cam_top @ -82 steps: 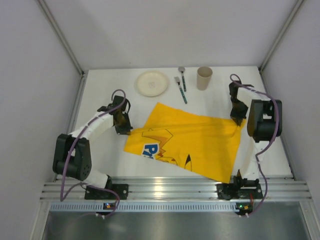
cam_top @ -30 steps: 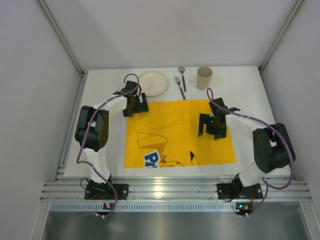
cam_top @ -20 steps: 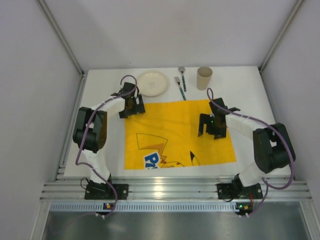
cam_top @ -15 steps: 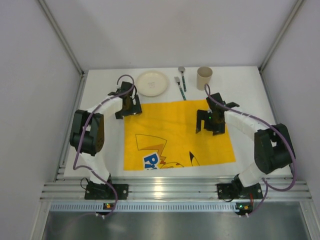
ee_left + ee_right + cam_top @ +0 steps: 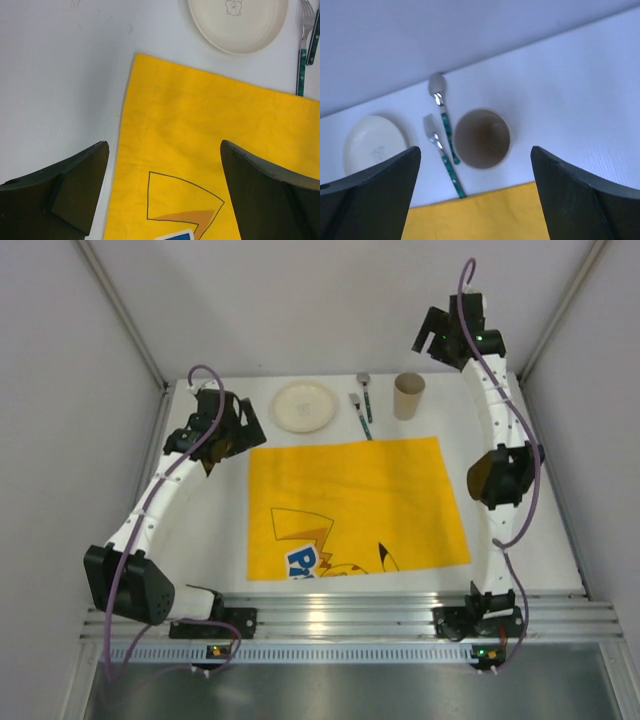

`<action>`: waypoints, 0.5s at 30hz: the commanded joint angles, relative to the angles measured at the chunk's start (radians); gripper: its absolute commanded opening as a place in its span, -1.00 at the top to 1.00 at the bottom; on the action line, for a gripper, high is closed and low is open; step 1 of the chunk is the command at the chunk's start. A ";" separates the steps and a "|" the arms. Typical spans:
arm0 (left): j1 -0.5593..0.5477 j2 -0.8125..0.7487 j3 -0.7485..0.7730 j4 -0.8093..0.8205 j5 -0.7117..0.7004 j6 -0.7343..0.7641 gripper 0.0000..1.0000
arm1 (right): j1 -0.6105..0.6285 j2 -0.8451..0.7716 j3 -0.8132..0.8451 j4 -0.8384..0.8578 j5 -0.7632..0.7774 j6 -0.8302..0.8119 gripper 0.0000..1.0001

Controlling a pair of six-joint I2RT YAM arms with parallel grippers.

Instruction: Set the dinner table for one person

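Note:
The yellow cartoon-printed cloth (image 5: pixel 350 502) lies flat and square on the white dinner table (image 5: pixel 525 530). Behind it stand a cream plate (image 5: pixel 305 406), a green-handled fork (image 5: pixel 361 422) and spoon (image 5: pixel 366 396), and a beige cup (image 5: pixel 408 396). My left gripper (image 5: pixel 230 430) hovers open over the cloth's far left corner (image 5: pixel 145 70), nothing between its fingers (image 5: pixel 75 185). My right gripper (image 5: pixel 442 338) is raised high at the back right, open and empty. It looks down on the cup (image 5: pixel 481 138), spoon (image 5: pixel 441 107), fork (image 5: pixel 443 161) and plate (image 5: pixel 372 145).
White walls close in the table on three sides. A ribbed aluminium rail (image 5: pixel 340 620) runs along the near edge with both arm bases. In the left wrist view the plate (image 5: pixel 237 20) and fork (image 5: pixel 301 55) lie beyond the cloth's edge.
Both grippers have left the spread cloth. The left arm drew back to the left; the right arm swung up and away to the back right, above the cup. The cloth stayed flat.

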 commanded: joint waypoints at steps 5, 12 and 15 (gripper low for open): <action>-0.006 -0.075 -0.012 -0.112 0.010 -0.044 -0.97 | -0.069 0.116 -0.130 -0.026 0.018 0.075 -0.77; -0.024 0.004 0.061 -0.172 -0.002 -0.083 -0.97 | -0.070 0.273 -0.027 -0.049 -0.059 0.021 -0.13; -0.033 0.110 0.144 -0.178 -0.008 -0.074 -0.97 | -0.081 0.271 -0.007 -0.057 -0.064 0.032 0.58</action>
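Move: The right gripper is open high above the cup, whose middle lies about 23 cm below, some 1 cm ahead and 1 cm to the left. To the cup's left are the spoon, about 10 cm over and 4 cm farther out; the fork, about 12 cm over and 1 cm nearer; and the plate, nearly 30 cm over and 2 cm farther out. From the left gripper the cup is roughly 18 cm ahead, 40 cm right and 15 cm down. Drop the right gripper fast, about 21 cm down and a few centimetres to the right, onto the cup's right-hand wall, tipping the fingers some 25 degrees further down. Late in the descent close from wide open to about a third, one finger inside the mouth and the other outside, taking the rim between them. Ease the open left gripper back a couple of centimetres. ##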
